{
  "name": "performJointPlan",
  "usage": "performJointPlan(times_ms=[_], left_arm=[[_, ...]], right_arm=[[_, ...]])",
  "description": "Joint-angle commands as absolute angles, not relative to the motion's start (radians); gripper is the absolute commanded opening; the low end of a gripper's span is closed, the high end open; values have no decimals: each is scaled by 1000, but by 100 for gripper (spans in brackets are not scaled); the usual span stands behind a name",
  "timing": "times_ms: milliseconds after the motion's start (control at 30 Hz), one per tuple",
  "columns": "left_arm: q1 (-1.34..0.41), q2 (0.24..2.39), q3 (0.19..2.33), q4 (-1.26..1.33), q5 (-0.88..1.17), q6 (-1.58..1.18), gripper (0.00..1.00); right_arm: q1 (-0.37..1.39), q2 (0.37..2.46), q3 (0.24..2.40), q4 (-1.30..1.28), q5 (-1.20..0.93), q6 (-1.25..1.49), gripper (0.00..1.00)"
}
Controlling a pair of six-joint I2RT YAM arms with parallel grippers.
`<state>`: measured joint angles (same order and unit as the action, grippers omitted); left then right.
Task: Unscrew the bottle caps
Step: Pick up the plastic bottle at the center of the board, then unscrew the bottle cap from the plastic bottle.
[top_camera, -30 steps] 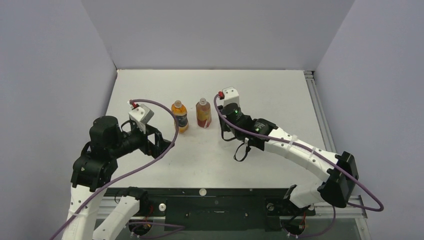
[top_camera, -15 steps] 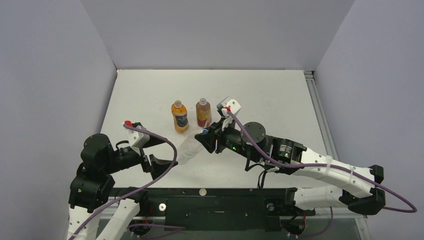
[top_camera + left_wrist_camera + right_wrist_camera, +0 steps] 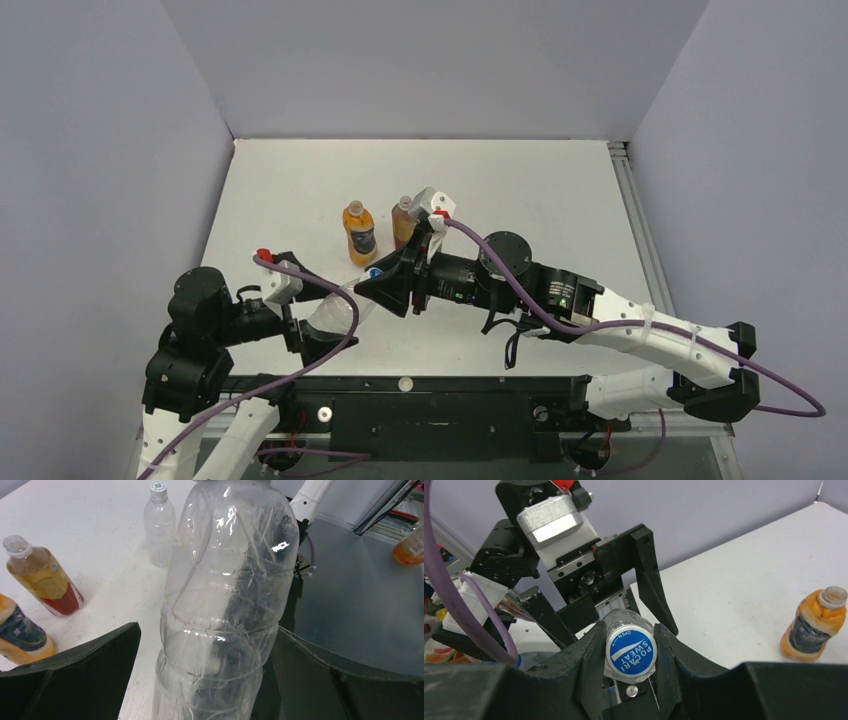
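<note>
A large clear bottle (image 3: 335, 310) (image 3: 225, 605) lies tilted between the two arms. My right gripper (image 3: 388, 288) (image 3: 631, 647) is shut on its blue cap (image 3: 373, 272) (image 3: 631, 652). My left gripper (image 3: 318, 322) (image 3: 206, 630) stands open around the bottle's body, with a gap on the left finger's side. The orange bottle (image 3: 359, 232) (image 3: 811, 625) and the reddish-brown bottle (image 3: 403, 222) (image 3: 42, 575) stand upright behind, both with bare necks. A small clear bottle (image 3: 159, 530) carries a white cap (image 3: 158, 486).
The right arm's wrist hides part of the reddish-brown bottle in the top view. Grey walls close the table (image 3: 520, 190) at back and sides. A black rail (image 3: 450, 400) runs along the near edge. Another orange bottle (image 3: 410, 545) lies off the table, at the right of the left wrist view.
My right arm swung from the back near the reddish-brown bottle toward the near left, carrying the clear bottle by its cap. The bottle's body now lies between my open left fingers.
</note>
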<state>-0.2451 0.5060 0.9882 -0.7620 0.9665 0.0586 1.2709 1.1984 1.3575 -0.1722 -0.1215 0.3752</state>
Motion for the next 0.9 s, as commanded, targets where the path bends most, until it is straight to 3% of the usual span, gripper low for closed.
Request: performJointPlan(times_ms=[0, 233, 433, 567, 867], left_arm=[[-242, 514, 992, -694, 1066, 25, 99], [-241, 518, 1013, -672, 1048, 48, 74], [-242, 522, 1040, -704, 1016, 84, 73], [-241, 523, 1035, -704, 998, 92, 66], [-242, 550, 1035, -678, 1026, 65, 32]], right_arm=[[1269, 1214, 1442, -109, -205, 349, 12], [1260, 1234, 1466, -167, -170, 310, 12], [1246, 1255, 1511, -252, -174, 272, 11], [1244, 1264, 1547, -269, -177, 264, 11], [1243, 1299, 1612, -259, -198, 277, 9]])
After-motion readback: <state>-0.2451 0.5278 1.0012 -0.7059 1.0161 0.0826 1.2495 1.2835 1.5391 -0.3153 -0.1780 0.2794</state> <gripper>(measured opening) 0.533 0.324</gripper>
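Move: The plastic bottle's body already hangs between the left hand's open fingers, its middle within about 1 cm ahead, to the right and above. From the right hand, which holds it by the cap, that middle lies some 6 cm left, 3 cm back and 8 cm below. The orange bottle stands roughly 28 cm ahead of the left hand, 1 cm to its left and 22 cm lower; the brown bottle is 30 cm ahead, 9 cm right and equally low. The left hand shuts its fingers on the plastic bottle's body, from wide open to about half, until both pads pinch the clear sides, while it eases up barely 1 cm around the body with almost no turn. The right hand keeps its pinch on the blue-topped cap, fingers pointing left, and raises the neck end by about 1.5 cm. ##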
